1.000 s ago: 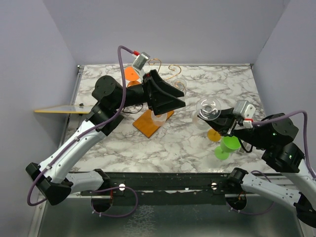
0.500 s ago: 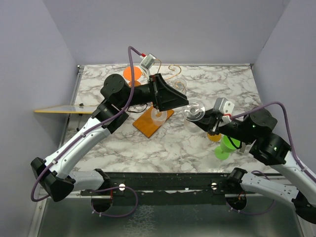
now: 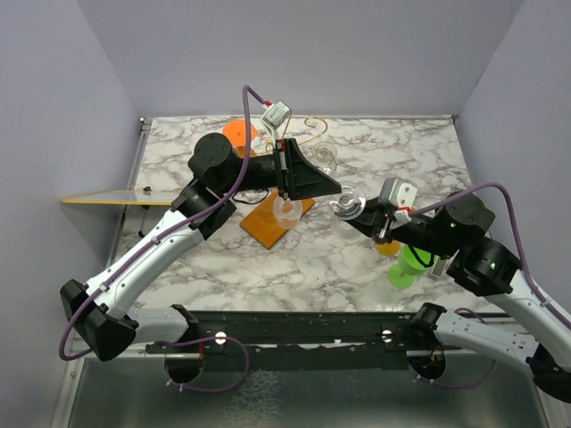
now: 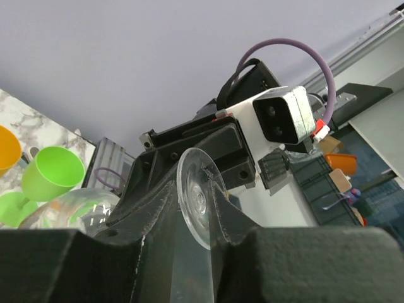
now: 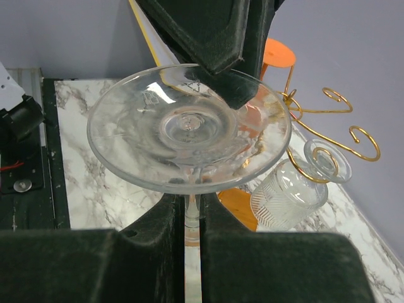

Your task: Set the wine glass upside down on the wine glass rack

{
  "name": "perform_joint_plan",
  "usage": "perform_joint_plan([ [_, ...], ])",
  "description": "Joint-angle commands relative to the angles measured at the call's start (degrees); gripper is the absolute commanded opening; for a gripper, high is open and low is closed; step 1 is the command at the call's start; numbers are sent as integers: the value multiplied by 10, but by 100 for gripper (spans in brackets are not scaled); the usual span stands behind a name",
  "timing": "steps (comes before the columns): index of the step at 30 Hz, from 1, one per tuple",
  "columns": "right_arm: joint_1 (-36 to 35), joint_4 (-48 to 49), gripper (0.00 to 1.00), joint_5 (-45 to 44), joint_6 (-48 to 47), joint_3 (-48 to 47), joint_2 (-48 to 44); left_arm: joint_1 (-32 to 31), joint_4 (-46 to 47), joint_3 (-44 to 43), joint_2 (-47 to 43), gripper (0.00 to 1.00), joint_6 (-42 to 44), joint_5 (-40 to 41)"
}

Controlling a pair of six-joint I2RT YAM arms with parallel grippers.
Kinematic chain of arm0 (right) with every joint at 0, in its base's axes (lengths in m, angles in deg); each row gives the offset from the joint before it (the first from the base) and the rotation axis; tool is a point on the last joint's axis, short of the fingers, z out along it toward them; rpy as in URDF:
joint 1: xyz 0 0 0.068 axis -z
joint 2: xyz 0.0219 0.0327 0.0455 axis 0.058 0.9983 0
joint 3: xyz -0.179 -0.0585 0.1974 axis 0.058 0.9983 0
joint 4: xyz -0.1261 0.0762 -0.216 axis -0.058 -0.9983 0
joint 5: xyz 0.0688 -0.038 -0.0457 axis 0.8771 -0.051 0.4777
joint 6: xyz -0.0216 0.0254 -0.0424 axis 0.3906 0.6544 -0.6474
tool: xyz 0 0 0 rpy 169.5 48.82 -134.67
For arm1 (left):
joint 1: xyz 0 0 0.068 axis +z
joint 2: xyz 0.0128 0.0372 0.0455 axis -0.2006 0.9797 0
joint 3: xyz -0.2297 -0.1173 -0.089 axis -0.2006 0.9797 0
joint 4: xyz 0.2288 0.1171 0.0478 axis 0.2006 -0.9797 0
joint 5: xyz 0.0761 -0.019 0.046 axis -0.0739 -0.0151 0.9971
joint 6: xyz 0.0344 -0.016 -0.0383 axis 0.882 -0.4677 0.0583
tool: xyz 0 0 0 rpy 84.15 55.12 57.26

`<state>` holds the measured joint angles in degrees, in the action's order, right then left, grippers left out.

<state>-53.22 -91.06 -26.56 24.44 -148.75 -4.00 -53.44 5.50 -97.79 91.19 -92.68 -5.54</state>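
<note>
The clear wine glass (image 3: 349,200) is held upside down in mid-air between both arms, to the right of the wine glass rack (image 3: 277,222). My right gripper (image 3: 378,223) is shut on its stem, which shows pinched between my fingers (image 5: 193,211) below the round foot (image 5: 189,126). My left gripper (image 3: 336,189) reaches in from the left, and its fingers close on the foot's rim (image 4: 197,196) from both sides. The rack's gold scroll arms (image 5: 329,120) rise behind, with a ribbed clear glass (image 5: 290,192) hanging upside down on one. The held glass's bowl shows faintly below the foot.
Green cups (image 3: 411,264) and an orange cup (image 3: 387,245) stand under my right arm. Another orange cup (image 3: 238,134) is at the back left by the rack. A thin yellow board (image 3: 111,198) juts over the table's left edge.
My right arm carried the glass left toward the rack. My left gripper swung right to meet it and closed from wide open onto the foot's rim.
</note>
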Motion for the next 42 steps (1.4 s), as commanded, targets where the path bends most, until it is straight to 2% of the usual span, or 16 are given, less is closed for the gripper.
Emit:
perform_joint_plan([
  [1, -3, 17, 1, 15, -13, -21, 3, -2, 20, 17, 1, 25, -21, -42],
  [8, -3, 4, 1, 21, -28, -41, 23, -3, 18, 22, 7, 24, -27, -65],
  [10, -3, 3, 1, 21, -31, -43, 28, -3, 18, 25, 6, 15, -26, -66],
  [12, -2, 2, 1, 21, -31, -44, 30, -3, 18, 26, 3, 0, -24, -66],
  [16, -3, 2, 1, 21, -16, -43, 28, -3, 19, 27, -7, 0, -19, -61],
  [21, -3, 1, 33, 38, 19, -43, 11, -3, 27, 21, -13, 0, -34, -70],
  [24, -2, 0, 46, 46, 34, -48, -3, -4, 35, 9, -20, 0, -41, -78],
  [32, -3, 17, 64, 62, 49, -53, -46, -4, 51, -42, -29, 0, -44, -84],
  [42, -3, 120, 74, 1, 72, -13, -129, 4, 43, -157, -2, 0, 48, -49],
])
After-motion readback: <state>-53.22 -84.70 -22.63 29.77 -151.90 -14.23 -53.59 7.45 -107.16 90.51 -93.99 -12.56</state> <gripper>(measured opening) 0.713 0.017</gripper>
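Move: Between the left hand's barely open fingers stands the foot of the wine glass, its middle about 2 cm to the right and 1 cm back. The right hand pinches the stem, bowl down, with that foot roughly 5 cm straight above it. From the left hand, the rack's hub is some 14 cm ahead, 8 cm left and 6 cm lower; a clear glass hanging there is about 14 cm straight ahead and 18 cm lower. Sinking about 1.5 cm while easing back, the left hand shuts its fingers on the rim of the wine glass's foot, and the right keeps its stem grip until that pinch is made. The right fingers then open wide, let go of the stem and withdraw up some 9 cm, back and to the right, the wrist tilting about 20 degrees; the left lifts the glass about 8 cm, drawing back too and a little left. ##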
